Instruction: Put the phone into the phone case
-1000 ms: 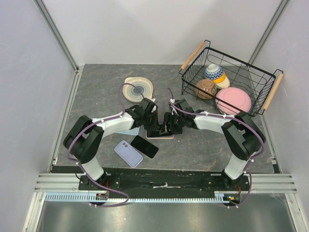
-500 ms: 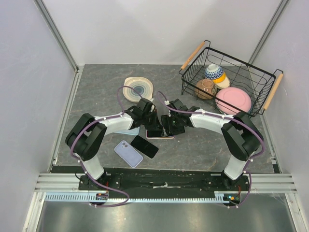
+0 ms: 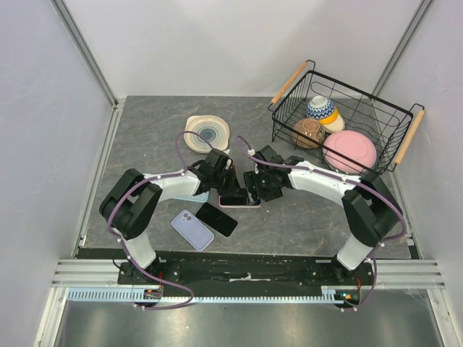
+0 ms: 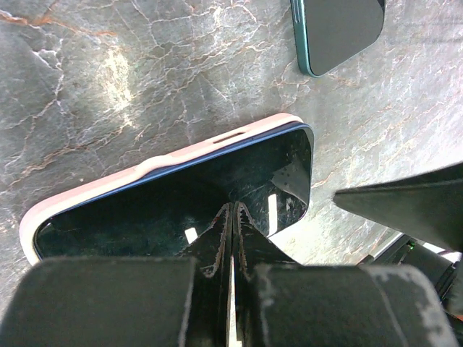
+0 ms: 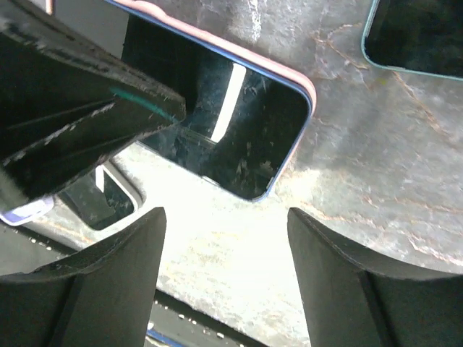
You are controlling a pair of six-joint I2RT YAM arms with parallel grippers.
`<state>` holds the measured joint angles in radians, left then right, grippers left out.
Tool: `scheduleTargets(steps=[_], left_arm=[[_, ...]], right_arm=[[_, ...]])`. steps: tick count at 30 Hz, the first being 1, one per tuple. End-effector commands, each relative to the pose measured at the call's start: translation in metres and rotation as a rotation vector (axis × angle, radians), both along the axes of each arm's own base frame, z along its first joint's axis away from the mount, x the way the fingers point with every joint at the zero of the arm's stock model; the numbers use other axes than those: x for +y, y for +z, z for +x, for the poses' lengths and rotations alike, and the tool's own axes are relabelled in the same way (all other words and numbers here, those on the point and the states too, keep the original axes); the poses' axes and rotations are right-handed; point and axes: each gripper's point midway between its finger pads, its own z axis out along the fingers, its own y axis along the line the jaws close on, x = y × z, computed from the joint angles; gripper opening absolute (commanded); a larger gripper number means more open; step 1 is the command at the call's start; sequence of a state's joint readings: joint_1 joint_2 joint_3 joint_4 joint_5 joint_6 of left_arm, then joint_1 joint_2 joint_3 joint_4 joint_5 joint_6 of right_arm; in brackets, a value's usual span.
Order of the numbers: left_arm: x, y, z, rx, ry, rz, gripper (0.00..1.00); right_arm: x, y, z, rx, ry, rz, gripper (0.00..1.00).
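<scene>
A dark-screened phone [image 4: 173,191] with a blue edge lies in a pink phone case [image 4: 87,189] at mid-table [image 3: 235,201]. The pink rim [image 5: 309,92] shows along its far side and one end. My left gripper [image 4: 233,211] is shut, its joined tips pressing down on the screen; in the top view it [image 3: 228,189] stands over the phone's left part. My right gripper [image 5: 226,217] is open with nothing between its fingers [image 5: 340,267]. It hovers over bare table just beside the phone's near corner, to the right of the phone [image 3: 253,191] in the top view.
A second dark phone [image 3: 217,218] and a lavender phone case [image 3: 192,230] lie near the front. A pale item [image 5: 101,194] sits under the left arm. A plate [image 3: 207,132] is behind. A wire basket [image 3: 289,119] of bowls stands back right.
My right gripper's jaws have spread wider and it has shifted slightly beside the phone. The left gripper stays shut, pressed on the screen.
</scene>
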<state>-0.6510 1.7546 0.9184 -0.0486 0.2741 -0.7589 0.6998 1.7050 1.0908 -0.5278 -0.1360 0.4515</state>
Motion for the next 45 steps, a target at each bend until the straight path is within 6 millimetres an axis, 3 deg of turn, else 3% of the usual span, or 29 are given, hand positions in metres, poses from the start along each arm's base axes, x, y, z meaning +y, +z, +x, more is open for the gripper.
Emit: scheduleTargets(steps=[1, 6, 10, 16, 17, 18, 19, 27, 37, 45], left_arm=[[0.037, -0.052, -0.033, 0.14, 0.017, 0.192, 0.02], [0.036, -0.05, -0.033, 0.136, 0.011, 0.185, 0.02], [0.036, -0.051, -0.034, 0.14, 0.002, 0.183, 0.02], [0.036, -0.051, -0.035, 0.138, -0.001, 0.18, 0.02], [0.036, -0.052, -0.036, 0.141, -0.003, 0.178, 0.02], [0.034, -0.051, -0.035, 0.138, -0.005, 0.172, 0.02], [0.034, -0.051, -0.036, 0.14, -0.008, 0.171, 0.02], [0.035, -0.051, -0.038, 0.141, -0.015, 0.168, 0.02], [0.032, -0.051, -0.037, 0.139, -0.036, 0.173, 0.02], [0.033, -0.052, -0.029, 0.117, -0.041, 0.249, 0.02]], right_arm=[[0.0, 0.04, -0.003, -0.008, 0.013, 0.079, 0.75], [-0.013, 0.045, 0.013, 0.024, -0.058, 0.217, 0.74], [-0.018, 0.03, 0.011, 0.091, -0.06, 0.263, 0.72], [-0.008, 0.003, 0.003, 0.172, -0.068, 0.321, 0.61], [-0.009, -0.004, 0.002, 0.183, -0.073, 0.316, 0.58], [-0.008, -0.006, 0.005, 0.173, -0.078, 0.317, 0.45], [-0.008, -0.009, 0.007, 0.169, -0.083, 0.312, 0.42], [-0.011, -0.03, 0.014, 0.191, -0.118, 0.279, 0.34], [-0.028, -0.061, 0.015, 0.189, -0.162, 0.162, 0.27], [-0.042, -0.083, 0.008, 0.172, -0.155, 0.009, 0.12]])
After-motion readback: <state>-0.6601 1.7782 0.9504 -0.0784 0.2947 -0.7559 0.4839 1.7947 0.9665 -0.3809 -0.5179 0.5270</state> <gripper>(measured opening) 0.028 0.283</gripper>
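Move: The phone lies in the pink phone case, its near right corner still to be seated; its middle is about 6 cm left, 3 cm ahead and 3 cm below the open right hand. A teal-edged phone lies roughly 14 cm ahead and 4 cm right of that hand, a loose black phone some 14 cm left and 5 cm back. For the closed left hand, the cased phone's middle is just 1 cm left, 1 cm back and 1 cm below. Up and over to the right, the right hand hops about 3 cm with a slight reach forward, then comes back and down some 6 cm onto the near right corner of phone and case. On the way its fingers draw together to a narrow gap and tilt some 20 degrees, tips swinging left and back, to bear on the corner; the closed left fingertips stay on the phone. ##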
